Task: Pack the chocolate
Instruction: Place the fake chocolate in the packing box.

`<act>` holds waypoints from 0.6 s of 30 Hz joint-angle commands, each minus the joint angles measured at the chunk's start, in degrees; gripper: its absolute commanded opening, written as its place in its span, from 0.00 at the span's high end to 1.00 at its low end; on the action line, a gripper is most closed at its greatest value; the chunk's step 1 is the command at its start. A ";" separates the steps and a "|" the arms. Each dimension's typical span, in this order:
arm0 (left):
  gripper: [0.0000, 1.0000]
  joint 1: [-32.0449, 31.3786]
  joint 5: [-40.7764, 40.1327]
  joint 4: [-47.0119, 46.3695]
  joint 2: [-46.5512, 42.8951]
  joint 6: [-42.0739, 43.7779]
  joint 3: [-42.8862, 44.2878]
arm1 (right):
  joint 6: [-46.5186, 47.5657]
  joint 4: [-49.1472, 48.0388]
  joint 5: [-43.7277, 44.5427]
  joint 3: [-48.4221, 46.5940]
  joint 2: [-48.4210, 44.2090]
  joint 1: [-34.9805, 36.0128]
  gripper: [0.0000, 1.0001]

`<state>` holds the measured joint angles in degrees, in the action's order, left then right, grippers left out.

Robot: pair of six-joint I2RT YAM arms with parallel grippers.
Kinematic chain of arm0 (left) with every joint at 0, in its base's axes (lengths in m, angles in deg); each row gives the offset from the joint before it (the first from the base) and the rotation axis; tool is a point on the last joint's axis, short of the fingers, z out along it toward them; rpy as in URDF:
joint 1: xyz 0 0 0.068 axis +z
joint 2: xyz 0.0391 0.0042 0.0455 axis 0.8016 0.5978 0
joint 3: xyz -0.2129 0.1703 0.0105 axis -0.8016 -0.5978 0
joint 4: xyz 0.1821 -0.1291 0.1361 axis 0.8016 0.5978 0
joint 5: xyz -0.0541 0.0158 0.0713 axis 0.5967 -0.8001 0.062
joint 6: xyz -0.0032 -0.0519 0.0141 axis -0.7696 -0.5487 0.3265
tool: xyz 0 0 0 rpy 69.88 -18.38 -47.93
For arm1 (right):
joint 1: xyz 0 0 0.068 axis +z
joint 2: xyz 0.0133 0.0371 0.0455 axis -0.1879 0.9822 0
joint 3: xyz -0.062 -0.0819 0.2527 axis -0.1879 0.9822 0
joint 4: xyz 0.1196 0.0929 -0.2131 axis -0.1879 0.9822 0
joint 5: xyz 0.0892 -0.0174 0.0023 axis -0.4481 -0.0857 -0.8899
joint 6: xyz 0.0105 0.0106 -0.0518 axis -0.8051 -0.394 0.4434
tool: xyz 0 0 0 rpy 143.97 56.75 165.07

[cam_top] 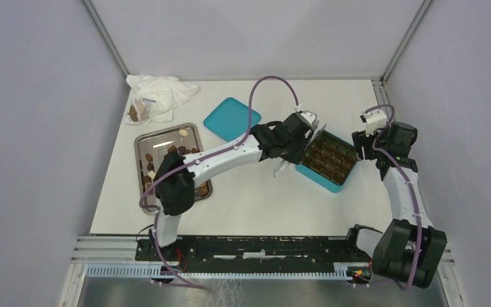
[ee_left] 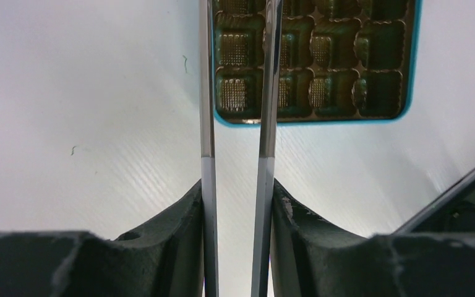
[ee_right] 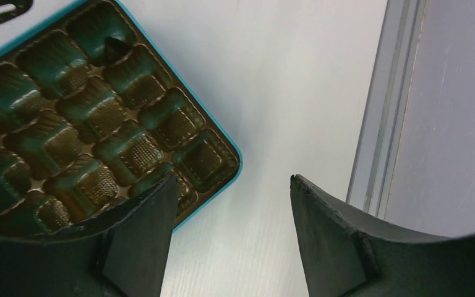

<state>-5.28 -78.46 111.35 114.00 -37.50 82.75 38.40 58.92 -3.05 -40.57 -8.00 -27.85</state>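
Note:
Several small chocolate [cam_top: 180, 150] pieces, dark brown, light brown and cream, lie on the steel tray [cam_top: 166, 130] at the left. The teal box [cam_top: 330, 158] with brown cells [ee_left: 321, 49] lies right of centre. One dark piece [ee_right: 115, 47] sits in a far corner cell. My left gripper [cam_top: 303, 150] [ee_left: 236, 182] is shut on thin metal tongs [ee_left: 206, 93], whose blades stand slightly apart and reach over the box's near-left cells. Their tips run out of the left wrist view. My right gripper [cam_top: 360, 144] [ee_right: 233, 177] hangs open and empty beside the box's right corner.
The teal lid [cam_top: 230, 118] lies flat behind the left arm. A crumpled white bag [cam_top: 160, 93] with a brown lump sits at the back left corner. A metal frame rail [ee_right: 377, 124] and the grey wall run close along the right of the right gripper.

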 commanded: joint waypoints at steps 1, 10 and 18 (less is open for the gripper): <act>0.57 1.42 -1.78 -5.30 -12.46 1.11 -5.77 | 2.86 -1.18 -8.03 -1.43 -3.85 -0.18 0.27; 0.57 9.58 -1.61 -8.03 -32.89 0.94 -25.36 | 9.51 -2.67 -31.53 3.96 -11.10 0.32 0.27; 0.56 23.32 -0.17 -6.22 -50.42 3.21 -36.48 | 19.42 -4.90 -42.22 10.08 -10.22 16.28 0.26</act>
<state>13.34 -78.09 107.37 71.29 -37.44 49.01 52.57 56.89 -40.89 -31.10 -19.98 -20.96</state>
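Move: The left hand, holding the tongs, has the chocolates in the metal tray about 40 cm to its left, 2 cm farther out and 12 cm lower; the blue lid is some 17 cm ahead and 22 cm left of it, the packing box 12 cm right and 4 cm ahead. The empty right hand has the packing box about 11 cm to its left, nearly level, 10 cm down; a dark piece in the far corner cell is about 8 cm ahead and 14 cm left. The left hand keeps its steady grip on the open tongs and sweeps about 21 cm left, away from the packing box towards the chocolates in the tray, climbing some 9 cm on the way, mostly early, and turning slightly counter-clockwise. Meanwhile the empty right hand, fingers staying wide, swings left over the near part of the packing box and somewhat back, first rising and then beginning to sink, as it turns some 45 degrees counter-clockwise and its fingers tip up a little. ##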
